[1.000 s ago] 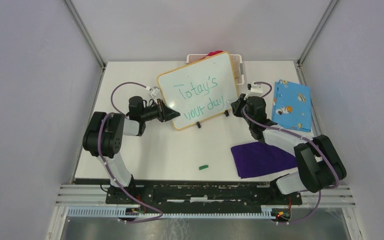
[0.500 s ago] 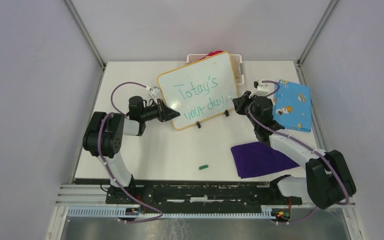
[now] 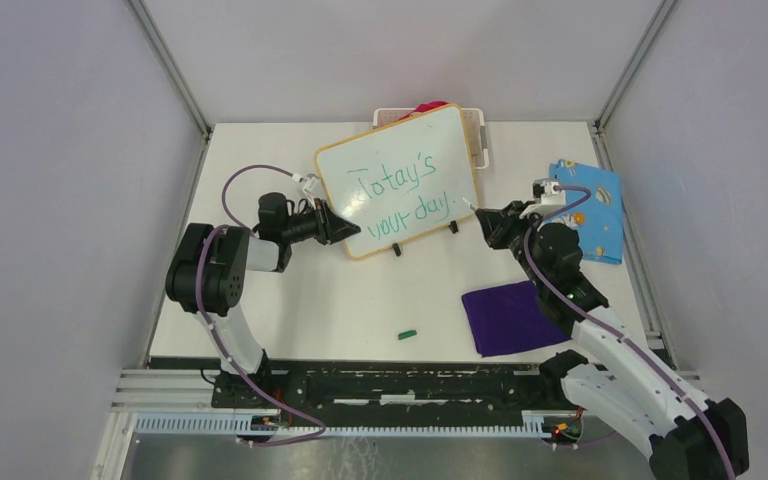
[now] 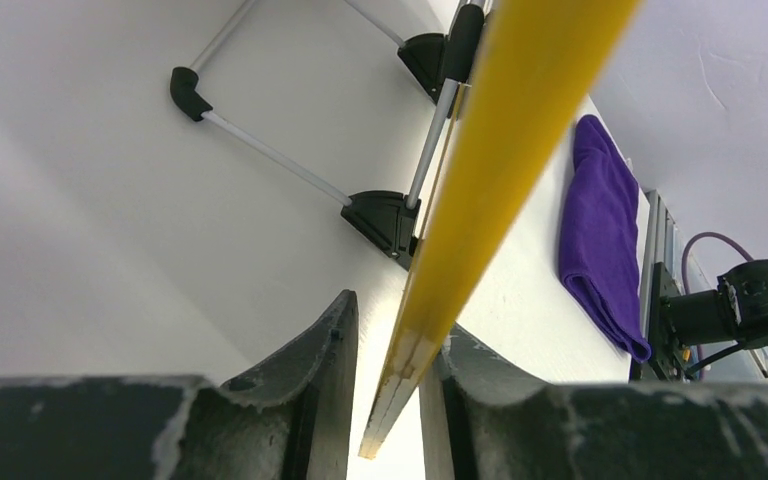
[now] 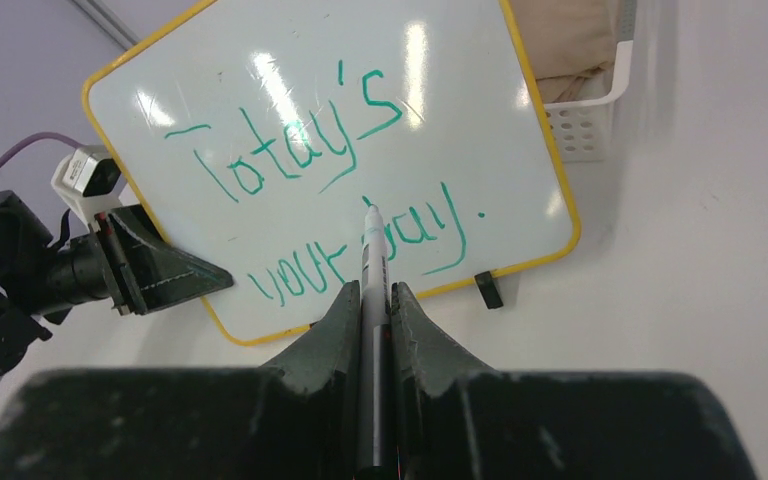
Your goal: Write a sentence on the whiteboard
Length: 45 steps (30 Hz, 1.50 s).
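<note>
The whiteboard (image 3: pixel 400 150) stands tilted at the back middle of the table on small black feet (image 4: pixel 385 215). The sentence (image 3: pixel 400 195) is in green, two lines reading "Totay's your day." (image 5: pixel 290 150). My left gripper (image 3: pixel 345 228) straddles the board's lower left yellow edge (image 4: pixel 500 150). Its jaws are open: one finger touches the frame and the other stands off with a gap (image 4: pixel 390 330). My right gripper (image 3: pixel 490 220) is shut on a marker (image 5: pixel 372 260). The marker's tip hangs in front of the board's right part, apart from it.
A purple cloth (image 3: pixel 520 315) lies at the front right under the right arm. A blue patterned cloth (image 3: pixel 585 210) lies at the far right. A small green cap (image 3: pixel 407 334) rests near the front edge. A white basket (image 3: pixel 475 130) sits behind the board.
My right arm has risen, taking the marker away from the board. The left jaws have loosened slightly on the board's edge.
</note>
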Motion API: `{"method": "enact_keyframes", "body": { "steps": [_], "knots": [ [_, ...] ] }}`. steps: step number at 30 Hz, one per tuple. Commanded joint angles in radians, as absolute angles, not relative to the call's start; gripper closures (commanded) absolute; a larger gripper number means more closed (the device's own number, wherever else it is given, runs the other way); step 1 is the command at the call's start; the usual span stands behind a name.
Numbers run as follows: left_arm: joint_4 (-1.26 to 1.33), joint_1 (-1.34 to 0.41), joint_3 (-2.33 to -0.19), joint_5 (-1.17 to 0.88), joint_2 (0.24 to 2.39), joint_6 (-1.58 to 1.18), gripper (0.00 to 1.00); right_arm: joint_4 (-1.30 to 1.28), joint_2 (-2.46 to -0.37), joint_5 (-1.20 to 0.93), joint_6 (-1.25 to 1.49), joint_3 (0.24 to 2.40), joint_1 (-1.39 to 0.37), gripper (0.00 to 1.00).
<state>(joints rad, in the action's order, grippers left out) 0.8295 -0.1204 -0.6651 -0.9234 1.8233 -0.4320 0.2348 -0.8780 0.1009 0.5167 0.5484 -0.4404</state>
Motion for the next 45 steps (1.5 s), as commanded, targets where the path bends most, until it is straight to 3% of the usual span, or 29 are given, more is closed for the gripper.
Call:
{"method": "enact_keyframes", "body": {
  "steps": [1,12,16,22,23,24,32,38,41,45],
  "knots": [
    [0.763,-0.135,-0.662,-0.897,1.836,-0.365,0.65,0.126,-0.75,0.082,0.435,0.523,-0.457,1.0],
    [0.829,-0.111,-0.646,-0.923,1.836,-0.417,0.54,-0.035,-0.515,0.143,0.345,0.417,-0.459,1.0],
    [0.831,-0.105,-0.628,-0.909,1.812,-0.417,0.36,-0.039,-0.495,0.145,0.338,0.412,-0.458,1.0],
    [0.796,-0.1,-0.613,-0.888,1.771,-0.402,0.2,-0.038,-0.493,0.141,0.336,0.415,-0.461,1.0],
    [0.789,-0.1,-0.609,-0.884,1.76,-0.401,0.06,-0.036,-0.492,0.139,0.338,0.416,-0.461,1.0],
    [0.781,-0.1,-0.604,-0.878,1.745,-0.398,0.01,-0.036,-0.492,0.136,0.338,0.417,-0.461,1.0],
    [0.477,-0.066,-0.548,-0.645,1.432,-0.33,0.0,-0.032,-0.502,0.109,0.347,0.438,-0.478,1.0],
    [-0.004,-0.063,-0.653,-0.087,1.122,-0.322,0.0,-0.026,-0.506,0.076,0.351,0.438,-0.498,1.0],
    [-0.243,-0.063,-0.754,0.137,1.055,-0.445,0.0,-0.028,-0.518,0.073,0.335,0.447,-0.503,1.0],
    [-0.361,-0.064,-0.801,0.134,0.953,-0.505,0.0,-0.05,-0.542,0.071,0.305,0.473,-0.506,1.0]
  ]
}}
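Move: The left fingers still straddle the whiteboard's left edge near its bottom; the board's middle is about 9 cm ahead, 9 cm right and 2 cm above, and the left black foot roughly 3 cm back and 8 cm right, some 6 cm lower. For the right hand, still holding the marker, the board's middle lies about 16 cm ahead, 16 cm left and 14 cm down. Some 22 cm below that hand, the purple cloth lies 9 cm back and 10 cm right. Sinking a couple of centimetres, the left hand opens wide around the board's edge, then sweeps about 15 cm left and up past its starting height, away from the board, turning some 50 degrees counter-clockwise until its fingers point nearly forward. The right hand draws back about 7 cm from the board, rising slightly before it sinks, rolls a little left side down, then stays nearly still, keeping the marker gripped. ##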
